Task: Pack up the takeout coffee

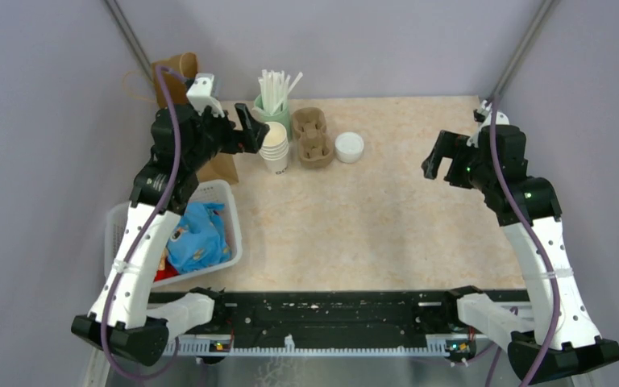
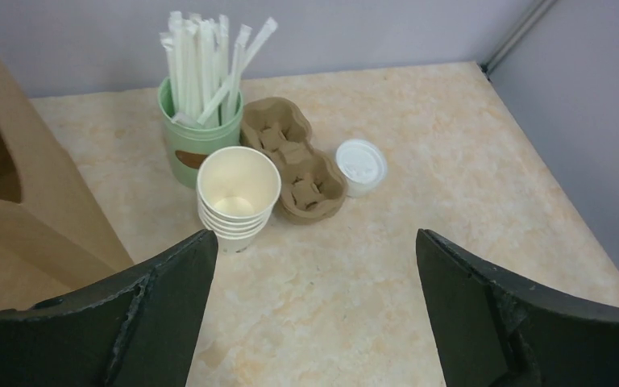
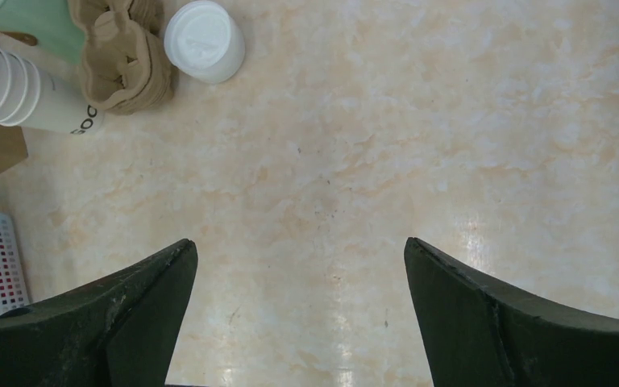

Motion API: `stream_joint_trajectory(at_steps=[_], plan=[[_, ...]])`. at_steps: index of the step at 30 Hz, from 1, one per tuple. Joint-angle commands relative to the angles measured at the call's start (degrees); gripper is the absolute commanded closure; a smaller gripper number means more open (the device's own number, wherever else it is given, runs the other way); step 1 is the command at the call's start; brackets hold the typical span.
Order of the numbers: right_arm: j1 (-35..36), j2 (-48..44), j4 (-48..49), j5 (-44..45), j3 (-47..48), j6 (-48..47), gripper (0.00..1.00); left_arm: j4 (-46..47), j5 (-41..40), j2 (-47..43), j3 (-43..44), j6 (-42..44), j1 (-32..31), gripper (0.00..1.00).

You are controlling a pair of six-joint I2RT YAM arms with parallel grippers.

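Observation:
The takeout coffee (image 1: 349,147) is a small white-lidded cup standing at the back of the table, just right of the brown pulp carrier tray (image 1: 312,137). The left wrist view shows the coffee (image 2: 361,165) ahead and to the right, and the right wrist view has the coffee (image 3: 204,40) at its top left. My left gripper (image 1: 238,133) hovers open beside the stack of lidless paper cups (image 1: 275,145), with nothing between its fingers (image 2: 313,242). My right gripper (image 1: 445,165) hangs open over bare table at the right, also holding nothing (image 3: 299,246).
A green holder of wrapped straws (image 1: 272,101) stands behind the cup stack. A brown paper bag (image 2: 32,201) stands at the back left under my left arm. A white basket (image 1: 227,211) with blue snack packets sits at the near left.

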Motion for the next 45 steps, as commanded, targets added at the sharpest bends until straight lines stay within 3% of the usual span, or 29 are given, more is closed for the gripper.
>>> stream_joint_trajectory(at_steps=[1,8,14,21,23,35,42,45], plan=[[-0.39,0.34,0.48,-1.82,1.23,0.32,0.01,-4.14,0.46,5.64,3.14,-0.29,-3.09,0.02],[-0.39,-0.22,1.97,-6.02,0.08,-0.16,0.01,-24.63,-17.54,25.16,19.16,-5.72,-5.60,0.02],[-0.36,-0.56,1.10,-6.78,-0.37,0.15,0.01,-25.42,-20.02,36.08,25.95,-5.95,-4.78,0.05],[-0.39,-1.18,-0.31,-6.49,-1.01,0.01,0.01,-26.06,-19.55,45.35,33.90,-6.01,-1.97,0.26],[-0.40,-1.29,-0.68,-6.29,-1.00,-0.40,0.01,-25.60,-19.98,46.33,34.63,-5.81,-1.39,0.35],[-0.37,-0.46,0.64,-7.59,-1.70,-0.92,0.01,-24.33,-22.76,48.08,32.88,-3.91,-0.46,0.59],[-0.38,0.44,1.81,-8.76,-2.15,-0.22,0.01,-24.28,-23.27,48.63,32.63,-2.93,-0.19,0.65],[-0.41,0.42,2.17,-8.83,-2.59,0.14,0.01,-24.33,-23.21,48.72,32.62,-2.62,-0.03,0.73]])
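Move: The stack of paper cups stands about 15 cm ahead of the left hand, 2 cm to its right, its middle some 26 cm below. From that hand the straw holder is about 26 cm ahead and 3 cm right, the cup carrier 21 cm ahead and 14 cm right, and the tall paper bag 15 cm ahead and 17 cm left. From the right hand the stack lies roughly 18 cm ahead, 41 cm left and 16 cm lower. The cup stack's top rim is what the left hand goes for: it swoops some 19 cm down and 15 cm forward, tipping its fingers steeply downward, then eases a little left while they close from wide open to about a third. They end astride the rim's left side, one tip inside the cup and one outside, not yet shut. The open right hand drifts about 3 cm left and down. ##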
